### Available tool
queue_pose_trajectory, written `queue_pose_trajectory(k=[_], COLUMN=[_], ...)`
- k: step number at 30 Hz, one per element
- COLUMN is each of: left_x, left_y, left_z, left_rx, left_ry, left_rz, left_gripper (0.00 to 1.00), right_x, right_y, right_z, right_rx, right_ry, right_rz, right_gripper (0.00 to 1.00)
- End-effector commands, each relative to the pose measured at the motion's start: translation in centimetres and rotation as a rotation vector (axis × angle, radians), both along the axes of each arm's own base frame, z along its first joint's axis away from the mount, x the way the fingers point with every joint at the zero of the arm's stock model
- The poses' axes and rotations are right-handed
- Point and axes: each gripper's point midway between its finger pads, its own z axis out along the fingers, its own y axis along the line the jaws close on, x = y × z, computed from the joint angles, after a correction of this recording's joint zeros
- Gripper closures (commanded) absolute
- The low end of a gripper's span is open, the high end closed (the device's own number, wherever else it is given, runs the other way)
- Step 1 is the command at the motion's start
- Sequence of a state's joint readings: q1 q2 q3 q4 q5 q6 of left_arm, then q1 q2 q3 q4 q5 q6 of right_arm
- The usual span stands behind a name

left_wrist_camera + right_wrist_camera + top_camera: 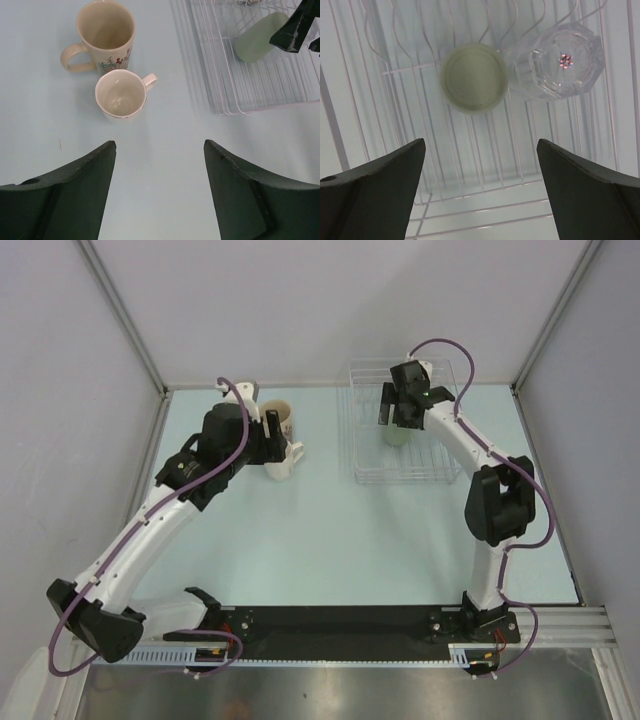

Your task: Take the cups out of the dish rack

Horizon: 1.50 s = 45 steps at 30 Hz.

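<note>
Two cups stand upright on the table, left of the dish rack (405, 480): a cream mug with dark print (106, 30) (278, 418) and, in front of it, a white handled cup (121, 95) (282, 462). My left gripper (160, 145) (262, 440) is open just short of the white cup, with nothing between its fingers. A pale green cup (474, 77) (397, 433) (257, 37) sits upside down in the dish rack (485, 187) (265, 100). My right gripper (481, 145) (398, 415) hangs open above it, holding nothing.
A clear glass tumbler (560, 62) stands upside down in the rack, right beside the green cup. Grey walls close in the pale blue table (330, 540) on the left, back and right. The arms' black base rail (330, 625) runs along the near edge.
</note>
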<state>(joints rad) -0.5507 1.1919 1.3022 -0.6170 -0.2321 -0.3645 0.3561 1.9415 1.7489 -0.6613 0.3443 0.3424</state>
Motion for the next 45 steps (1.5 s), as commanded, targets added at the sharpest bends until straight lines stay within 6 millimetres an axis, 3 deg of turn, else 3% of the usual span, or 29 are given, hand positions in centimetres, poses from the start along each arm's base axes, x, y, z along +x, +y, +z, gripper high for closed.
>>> queue_pose_trajectory(k=[1, 5, 10, 18, 24, 35, 38, 39, 42, 44, 45], left_x=[-0.7, -0.8, -0.7, -1.1, -1.2, -1.3, -1.4, -1.4, -1.4, -1.4, -1.4], left_y=[0.5, 0.2, 0.2, 0.1, -0.1, -0.1, 0.0, 0.0, 0.1, 0.0, 0.0], left_z=[1.6, 0.9, 0.9, -0.5, -1.2, -1.8, -1.9, -2.1, -2.1, -2.1, -2.1], left_rx=[-0.026, -0.031, -0.028, -0.036, -0.045, -0.043, -0.042, -0.039, -0.040, -0.040, -0.042], left_ry=[-0.067, -0.049, -0.054, -0.030, -0.016, -0.004, -0.005, -0.003, -0.003, -0.001, -0.003], left_rz=[0.002, -0.005, -0.007, -0.016, -0.017, -0.016, -0.015, -0.014, -0.012, -0.015, -0.016], left_gripper=[0.23, 0.23, 0.23, 0.23, 0.23, 0.23, 0.23, 0.23, 0.23, 0.23, 0.23], right_x=[2.3, 3.3, 4.4, 5.9, 5.9, 6.4, 6.5, 6.5, 6.5, 6.4, 6.3], right_y=[0.2, 0.3, 0.4, 0.6, 0.8, 0.6, 0.3, 0.2, 0.1, 0.1, 0.2], right_z=[3.1, 3.0, 0.8, -0.4, -2.7, -4.4, -4.5, -4.6, -4.5, -4.5, -4.5], right_rx=[0.003, 0.013, 0.024, 0.021, 0.022, 0.051, 0.047, 0.045, 0.044, 0.038, 0.038], right_ry=[-0.096, -0.098, -0.058, -0.050, -0.005, 0.023, 0.020, 0.023, 0.022, 0.021, 0.022], right_rz=[-0.016, -0.020, -0.024, -0.030, -0.026, -0.024, -0.031, -0.033, -0.037, -0.037, -0.035], right_gripper=[0.00, 0.00, 0.00, 0.00, 0.00, 0.04, 0.12, 0.22, 0.38, 0.41, 0.48])
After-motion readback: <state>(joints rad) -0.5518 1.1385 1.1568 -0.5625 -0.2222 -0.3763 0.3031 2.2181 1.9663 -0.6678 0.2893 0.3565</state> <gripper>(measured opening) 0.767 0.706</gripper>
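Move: About 6 cm ahead of the right hand, straight in line and some 8 cm below it, the green cup stands upside down in the dish rack. The clear glass is 8 cm to the right of that cup and 2 cm farther out; the rack's left side runs 12 cm to its left, level with it. For the left hand, the green cup lies roughly 22 cm ahead, 24 cm right and 21 cm down. Reaching forward about 5 cm with a slight early rise, the open right hand then sinks, ending some 6 cm lower around the green cup. Only near the end do its fingers close part-way, pinching the cup from both sides. The empty left hand, still open, settles about 3.5 cm lower over on its own side. ##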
